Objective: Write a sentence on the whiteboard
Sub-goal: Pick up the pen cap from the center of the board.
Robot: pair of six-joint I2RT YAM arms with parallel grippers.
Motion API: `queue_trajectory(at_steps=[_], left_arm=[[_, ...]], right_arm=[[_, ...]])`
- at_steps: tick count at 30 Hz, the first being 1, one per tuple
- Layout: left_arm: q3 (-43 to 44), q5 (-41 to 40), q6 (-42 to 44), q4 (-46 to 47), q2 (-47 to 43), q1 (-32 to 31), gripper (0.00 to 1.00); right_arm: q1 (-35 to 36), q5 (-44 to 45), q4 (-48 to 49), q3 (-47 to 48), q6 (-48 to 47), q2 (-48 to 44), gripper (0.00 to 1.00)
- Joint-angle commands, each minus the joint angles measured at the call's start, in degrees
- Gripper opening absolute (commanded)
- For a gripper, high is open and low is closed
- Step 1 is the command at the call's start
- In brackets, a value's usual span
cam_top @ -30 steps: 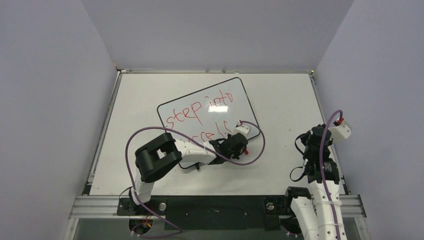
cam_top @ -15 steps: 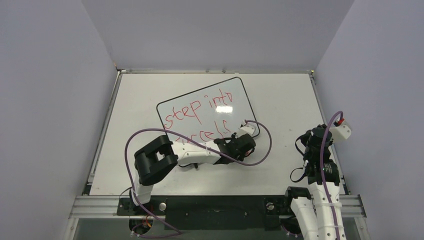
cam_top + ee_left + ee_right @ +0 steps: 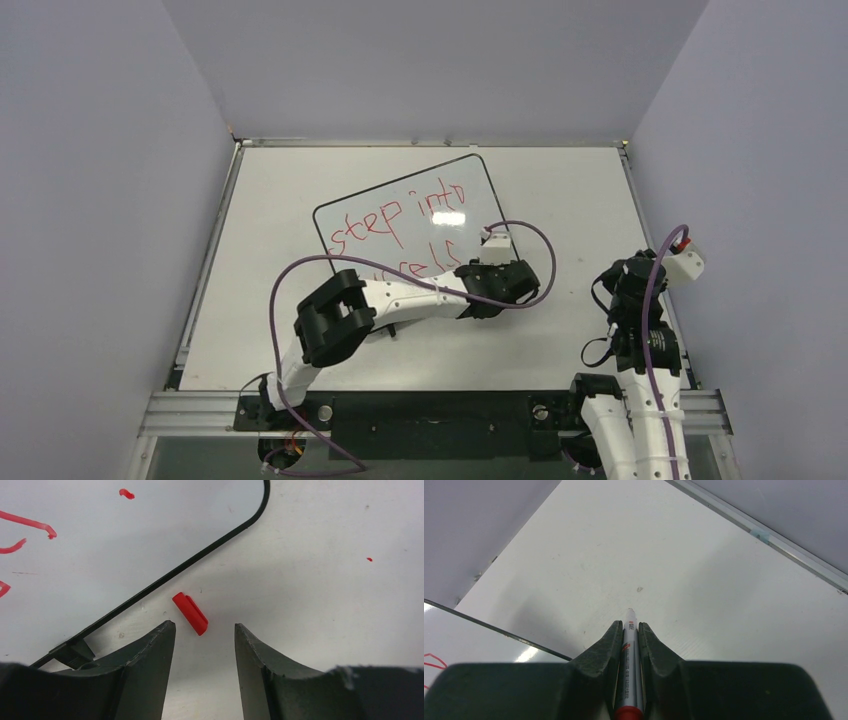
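Observation:
The whiteboard (image 3: pixel 486 226) lies tilted on the table, with the red sentence (image 3: pixel 400 214) in two lines; my left arm covers part of the lower line. My left gripper (image 3: pixel 510 281) is open and empty, low over the table just off the board's near right corner. In the left wrist view the gripper (image 3: pixel 205 631) is open, with a small red marker cap (image 3: pixel 190 613) lying just ahead of its fingertips beside the board's black frame (image 3: pixel 200 560). My right gripper (image 3: pixel 629 626) is shut on a grey marker (image 3: pixel 629 640) with a bare tip, held off to the right of the board (image 3: pixel 454 635).
The pale tabletop (image 3: pixel 580 200) is walled on three sides. A small red mark (image 3: pixel 369 559) is on the table to the right of the cap. The left arm's purple cable (image 3: pixel 540 250) loops over the board's near right corner.
My left gripper has swept to the right along the board's near edge and now sits past its corner over the cap. The right arm has hardly moved.

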Motion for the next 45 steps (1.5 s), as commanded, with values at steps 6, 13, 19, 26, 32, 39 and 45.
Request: queue_trajectory(at_steps=[6,13,19,26,32,39,45], left_arm=[[6.0,-3.0,-14.1,-7.5,5.7,0.3,0.45],[9.8,-4.6,-18.0,-11.4,9.8,-0.4,0.41],[9.5,-3.9,-20.3,-12.5,11.9,-0.3,0.34],[5.0,-1.3,-20.9,-10.5,11.6,-0.3,0.09],[-3.5,2.9,-16.7,-1.6,8.7,-0.3,0.00],[-20.7,10.7,3.8,16.2,-5.0,0.3,0.00],[-39.5,22.6,19.6,29.0,-24.8,5.2,0.00]], right_arm=[[1.5,1.0,-0.1,2.9,0.2,-0.2,0.00],[2.3,1.4,-0.4,3.0,-0.1,-0.6,0.00],[2.9,2.3,-0.6,3.2,-0.5,-0.8,0.00],[3.1,2.7,-0.9,3.3,-0.7,-1.1,0.00],[3.1,2.2,-0.9,3.2,-0.7,-1.4,0.00],[3.1,-5.3,-0.9,4.0,-2.4,-0.3,0.00],[3.1,-11.3,-2.4,7.5,-3.6,0.3,0.00]])
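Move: The red pen cap lies on the table just off the whiteboard's near edge, almost under the open left gripper: about 6 cm below and 1 cm ahead. The board's near right corner is roughly 7 cm ahead and 6 cm to the right of that gripper; the black clip on the near edge is some 8 cm to its left and 2 cm back. From the right gripper, which holds the marker, the cap lies about 25 cm left, 17 cm lower and about level fore and aft. Lower the left gripper almost straight down, about 6 cm, over the pen cap, turning it some 15 degrees counter-clockwise, and pinch the cap between the fingertips. Keeping that low height, carry it back and more to the left, about 8 cm, beside the board's near edge towards the clip, swinging clockwise. Late on, let the right gripper, still holding the marker, go about 3 cm left and slightly up. ##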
